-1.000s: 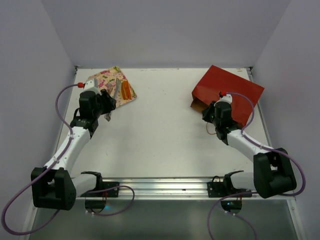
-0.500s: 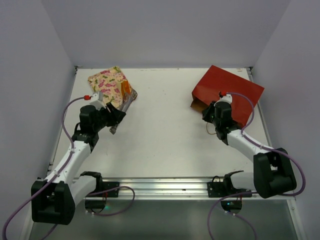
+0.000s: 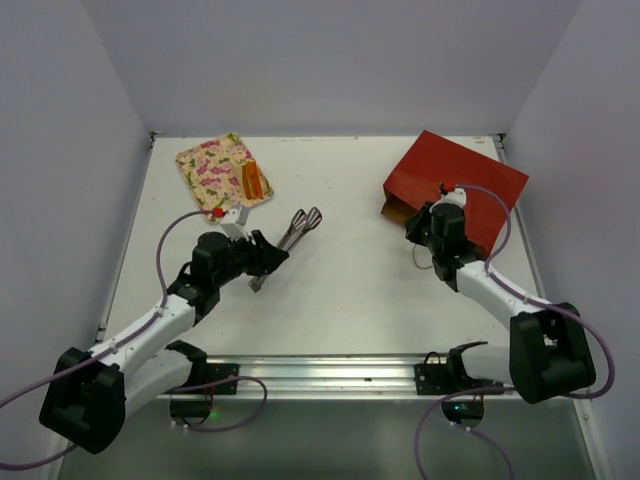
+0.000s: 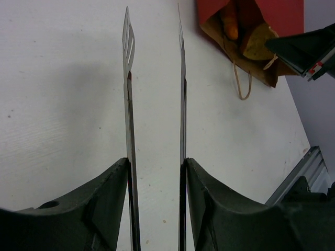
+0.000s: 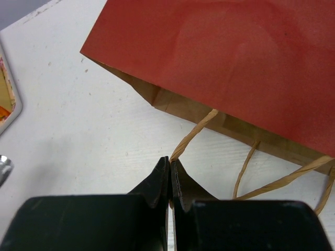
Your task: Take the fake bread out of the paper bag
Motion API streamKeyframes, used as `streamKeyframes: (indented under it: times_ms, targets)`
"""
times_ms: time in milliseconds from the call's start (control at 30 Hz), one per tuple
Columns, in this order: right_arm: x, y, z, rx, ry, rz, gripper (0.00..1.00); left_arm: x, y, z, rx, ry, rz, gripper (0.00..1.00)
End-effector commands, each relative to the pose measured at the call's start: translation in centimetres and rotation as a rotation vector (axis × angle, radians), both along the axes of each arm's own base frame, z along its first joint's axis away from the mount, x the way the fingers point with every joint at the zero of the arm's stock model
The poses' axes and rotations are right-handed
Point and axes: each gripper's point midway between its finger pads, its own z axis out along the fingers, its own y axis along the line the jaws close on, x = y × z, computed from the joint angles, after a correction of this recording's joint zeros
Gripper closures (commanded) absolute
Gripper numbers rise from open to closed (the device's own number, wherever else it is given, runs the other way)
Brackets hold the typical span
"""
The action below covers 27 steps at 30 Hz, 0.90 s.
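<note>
The dark-red paper bag [image 3: 456, 184] lies flat at the back right, its brown mouth facing left. In the left wrist view an orange bread piece [image 4: 229, 25] and a tan piece [image 4: 257, 45] show inside the bag's mouth [image 4: 220, 32]. My right gripper [image 3: 432, 234] is shut on the bag's cord handle [image 5: 194, 135], just in front of the bag [image 5: 235, 57]. My left gripper [image 3: 262, 262] holds metal tongs [image 3: 300, 224], whose empty tips [image 4: 129, 31] are apart and point toward the bag. One orange bread piece [image 3: 251, 180] lies on the floral tray [image 3: 212, 162].
The floral tray sits at the back left, and its edge shows in the right wrist view [image 5: 7, 99]. A second cord handle [image 4: 243, 83] lies loose on the table in front of the bag. The metal rail [image 3: 330, 372] runs along the near edge.
My left arm has swung from the floral tray toward the table's middle with the tongs, leaving the orange piece on the tray. The right arm has not moved.
</note>
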Motion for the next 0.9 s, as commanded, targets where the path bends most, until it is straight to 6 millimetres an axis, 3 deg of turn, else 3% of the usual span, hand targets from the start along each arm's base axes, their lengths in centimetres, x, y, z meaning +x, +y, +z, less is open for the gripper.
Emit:
streamKeyframes:
  times_ms: [0,100,200,333,533,867]
  targets:
    - [-0.1,-0.2,2.6,0.010,-0.066,-0.004,1.00,0.6,-1.8,1.4,-0.034,-0.072,-0.012,0.50]
    - [-0.4,-0.2,3.6,0.019,-0.095,-0.005,0.99,0.0,-3.9,0.4,-0.019,-0.061,-0.048,0.50]
    - [-0.6,-0.4,4.0,0.020,-0.109,-0.010,0.99,-0.1,-5.8,0.8,-0.023,-0.087,-0.084,0.50]
    - [-0.9,-0.7,4.7,0.019,-0.135,-0.019,1.00,-1.2,-9.7,0.7,0.040,-0.140,-0.168,0.50]
    - [-1.7,-1.4,6.1,0.019,-0.189,-0.047,1.00,-1.7,-12.9,0.5,0.048,-0.182,-0.236,0.50]
    - [-2.2,-2.0,6.9,0.021,-0.228,-0.067,1.00,-1.3,-19.4,2.7,0.042,-0.308,-0.349,0.49]
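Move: The left hand, holding the tongs, has the bread just inside the bag's mouth, about 40 cm to its right, 12 cm ahead and 10 cm below. The orange piece lies some 4 cm left of the bread and 2 cm farther out, and the bag's loose handle loops on the table about 35 cm right of and 3 cm ahead of the left hand. From the right hand, already on the other handle, the bread is about 7 cm right, 3 cm ahead and 8 cm below. Still pinching one paper handle, the right hand pulls it up about 6 cm, drawing back a little over 2 cm as the fingers tip up some 10 degrees. Meanwhile the left hand keeps its half-open hold on the tongs and sweeps them right about 17 cm towards the bag's mouth, turning clockwise some 20 degrees; it drifts back and dips about 4 cm, then regains half that height. ##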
